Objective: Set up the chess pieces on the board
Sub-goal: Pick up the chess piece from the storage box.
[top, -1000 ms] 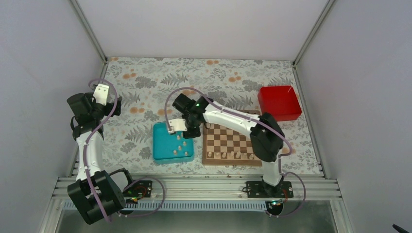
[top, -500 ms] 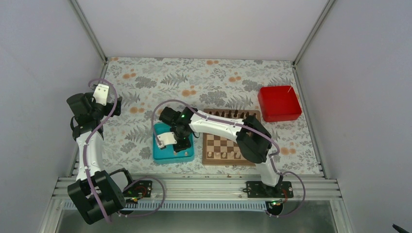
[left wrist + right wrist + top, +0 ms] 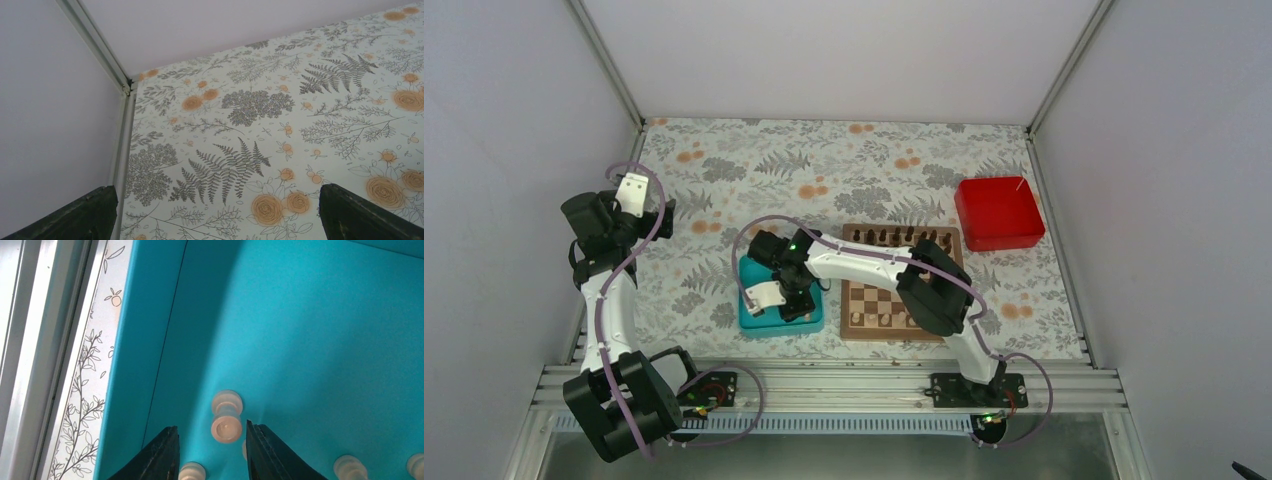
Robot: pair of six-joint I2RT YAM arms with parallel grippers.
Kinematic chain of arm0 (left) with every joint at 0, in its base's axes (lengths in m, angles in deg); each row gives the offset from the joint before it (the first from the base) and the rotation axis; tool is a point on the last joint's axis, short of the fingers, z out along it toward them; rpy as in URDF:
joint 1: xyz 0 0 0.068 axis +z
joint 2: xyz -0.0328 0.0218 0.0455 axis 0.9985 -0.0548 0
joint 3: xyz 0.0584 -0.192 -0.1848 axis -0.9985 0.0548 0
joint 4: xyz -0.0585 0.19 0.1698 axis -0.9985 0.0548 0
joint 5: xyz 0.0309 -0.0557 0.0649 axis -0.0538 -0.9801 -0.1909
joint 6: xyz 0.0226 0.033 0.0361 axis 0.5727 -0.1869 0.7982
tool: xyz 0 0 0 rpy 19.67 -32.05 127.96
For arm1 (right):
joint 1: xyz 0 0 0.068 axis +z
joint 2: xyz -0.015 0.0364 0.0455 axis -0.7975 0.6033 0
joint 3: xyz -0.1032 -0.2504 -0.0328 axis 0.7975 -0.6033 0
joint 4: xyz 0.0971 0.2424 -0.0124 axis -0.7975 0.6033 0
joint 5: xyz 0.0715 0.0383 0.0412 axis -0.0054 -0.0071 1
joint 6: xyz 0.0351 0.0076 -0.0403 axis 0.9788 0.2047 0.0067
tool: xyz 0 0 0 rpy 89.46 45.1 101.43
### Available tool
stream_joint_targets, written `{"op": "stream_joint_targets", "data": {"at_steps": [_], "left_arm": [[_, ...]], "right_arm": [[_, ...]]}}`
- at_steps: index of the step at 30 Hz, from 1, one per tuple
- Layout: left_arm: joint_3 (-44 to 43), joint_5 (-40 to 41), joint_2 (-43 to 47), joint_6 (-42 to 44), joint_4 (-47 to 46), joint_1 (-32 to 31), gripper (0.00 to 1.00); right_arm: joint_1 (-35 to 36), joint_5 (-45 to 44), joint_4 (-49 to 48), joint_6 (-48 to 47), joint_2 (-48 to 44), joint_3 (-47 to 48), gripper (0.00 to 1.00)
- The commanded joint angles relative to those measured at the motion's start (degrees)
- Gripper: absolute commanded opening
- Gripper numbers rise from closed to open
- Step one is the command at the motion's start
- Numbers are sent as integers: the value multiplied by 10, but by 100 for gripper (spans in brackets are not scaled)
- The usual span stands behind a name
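My right gripper (image 3: pixel 211 432) hangs low inside the teal tray (image 3: pixel 300 315), open. A pale beige chess piece (image 3: pixel 226 427) stands between its fingers, closer to the right finger; I see no contact. More pale pieces (image 3: pixel 347 466) stand nearby on the tray floor. From above, the right gripper (image 3: pixel 789 300) covers most of the tray (image 3: pixel 754 325), which lies left of the board (image 3: pixel 894 290). A few pale pieces (image 3: pixel 884 320) stand on the board's near row. My left gripper (image 3: pixel 216 200) is open and empty over the flowered cloth at the far left (image 3: pixel 636 190).
Dark chessmen (image 3: pixel 902 237) line the board's far row. A red box (image 3: pixel 998 212) sits at the back right of the board. The right arm's links stretch across the board's whole width. White walls and metal rails enclose the table.
The right arm has swung left and toward the near edge, dropping into the tray around a pale piece, and its jaws have narrowed a little. The left arm has not moved.
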Motion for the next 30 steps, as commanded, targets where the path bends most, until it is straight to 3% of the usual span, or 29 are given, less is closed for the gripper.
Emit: {"op": "stream_joint_targets", "data": {"at_steps": [1, 14, 24, 30], "left_arm": [[5, -14, -1, 6, -13, 4, 100], [5, -14, -1, 5, -14, 7, 100], [4, -16, -2, 5, -13, 9, 100], [2, -16, -2, 5, -12, 9, 100]], "right_arm": [[6, 2, -14, -1, 11, 11, 37], [6, 1, -18, 0, 19, 12, 31], [8, 4, -23, 8, 19, 11, 13], [7, -7, -25, 13, -11, 10, 9]]}}
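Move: The light chess piece in the blue storage box stands almost directly under the right hand, between its open fingers, about 2 cm below and some 1 cm to the left. From this hand, one neighbour piece stands about 2 cm ahead and 1 cm right, another 4 cm right and 1 cm back, and a far piece about 7 cm straight ahead. From the left hand, the chess piece lies roughly 18 cm back, 26 cm right and 19 cm below. The right fingers close on the head of the chess piece and pinch it from the front and back sides, going from a partly open gap to nearly shut. Meanwhile the hand eases about 1 cm down and a touch left over the piece, its wrist held at the same near-vertical tilt. ##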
